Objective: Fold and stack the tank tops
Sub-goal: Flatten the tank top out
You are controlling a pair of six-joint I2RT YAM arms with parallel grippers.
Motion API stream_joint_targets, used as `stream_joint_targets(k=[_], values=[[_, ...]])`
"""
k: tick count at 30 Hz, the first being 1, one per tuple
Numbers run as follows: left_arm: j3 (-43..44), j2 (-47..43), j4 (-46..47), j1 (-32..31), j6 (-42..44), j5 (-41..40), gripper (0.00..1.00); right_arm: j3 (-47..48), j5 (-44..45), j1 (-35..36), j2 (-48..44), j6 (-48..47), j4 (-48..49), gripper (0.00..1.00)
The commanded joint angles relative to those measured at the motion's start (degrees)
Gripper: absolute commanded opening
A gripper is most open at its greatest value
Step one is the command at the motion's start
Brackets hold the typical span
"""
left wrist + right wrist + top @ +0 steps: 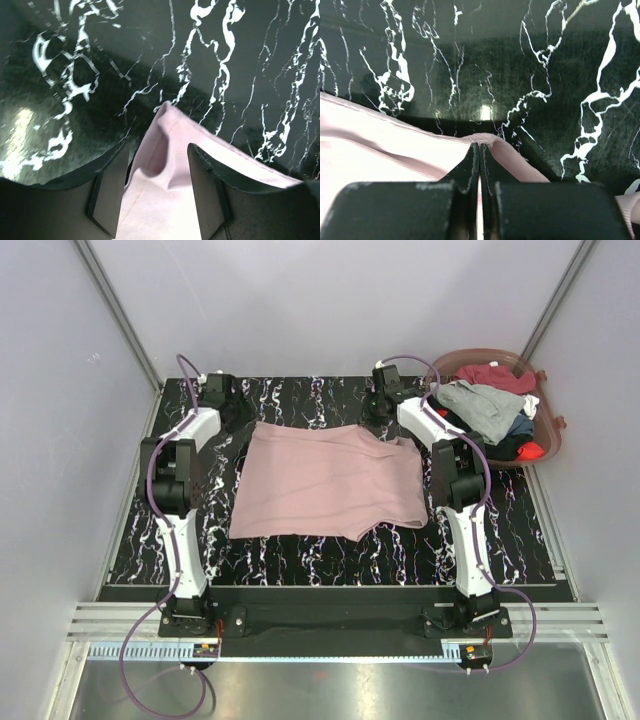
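A dusty pink tank top (325, 480) lies spread flat on the black marbled table (300, 560). My left gripper (238, 415) is at its far left corner. In the left wrist view the gripper (157, 170) is open, with the pink corner (165, 200) lying loose between the fingers (205, 190). My right gripper (378, 420) is at the far right corner. In the right wrist view it (480, 150) is shut on a raised fold of the pink cloth (370, 145). Grey (485, 405), maroon (495, 375), black (505, 445) and red (530, 450) tops fill the basket.
The round brownish translucent basket (555, 425) stands at the table's far right, beside the right arm. White walls with metal rails close in the table on the left, back and right.
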Motion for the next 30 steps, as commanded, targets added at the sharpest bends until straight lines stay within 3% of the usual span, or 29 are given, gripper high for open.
stream_joint_targets(k=[1,5,10,16,24,30], values=[[3.19,2.35,2.32,0.26,-0.09,3.55,0.55,4.26,1.81,-0.20,0.61,-1.38,0.51,0.00],[3.71,4.02,3.37,0.26,-1.59,5.40,0.55,5.40,1.46,-0.20,1.41,-1.38,0.16,0.00],[4.95,5.96,3.38,0.26,-2.21,7.34,0.45,5.49,1.28,-0.37,1.67,-1.29,0.16,0.00],[4.68,6.40,5.22,0.26,-3.00,8.48,0.13,5.14,1.19,-0.73,1.76,-1.38,0.25,0.00],[1.09,1.04,9.34,1.31,-3.26,8.04,0.01,5.06,0.93,-1.78,1.76,-0.50,0.68,0.00],[-5.77,-2.39,19.27,5.79,-12.04,17.79,0.00,4.53,-6.00,-4.41,1.93,3.45,3.14,0.00]])
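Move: The tank top's far left corner, its fabric puckered, lies some 3 cm to the left hand's right, about level ahead and 5 cm below. The tank top's middle is about 20 cm right and 17 cm back of the left hand. The right hand already pinches the far edge; from it the far left corner is about 26 cm left, level ahead and 4 cm lower, and the folded far right corner 10 cm right and 4 cm back. Lower the half-open left gripper about 4 cm and 2 cm to the right onto the tank top's far left corner, shut the fingers on the fabric, then lift some 3 cm, rolling the hand's left side down. Keep the right gripper shut on the far edge, easing it forward and up about 1 cm each, then some 1.5 cm right, away from the left hand. ##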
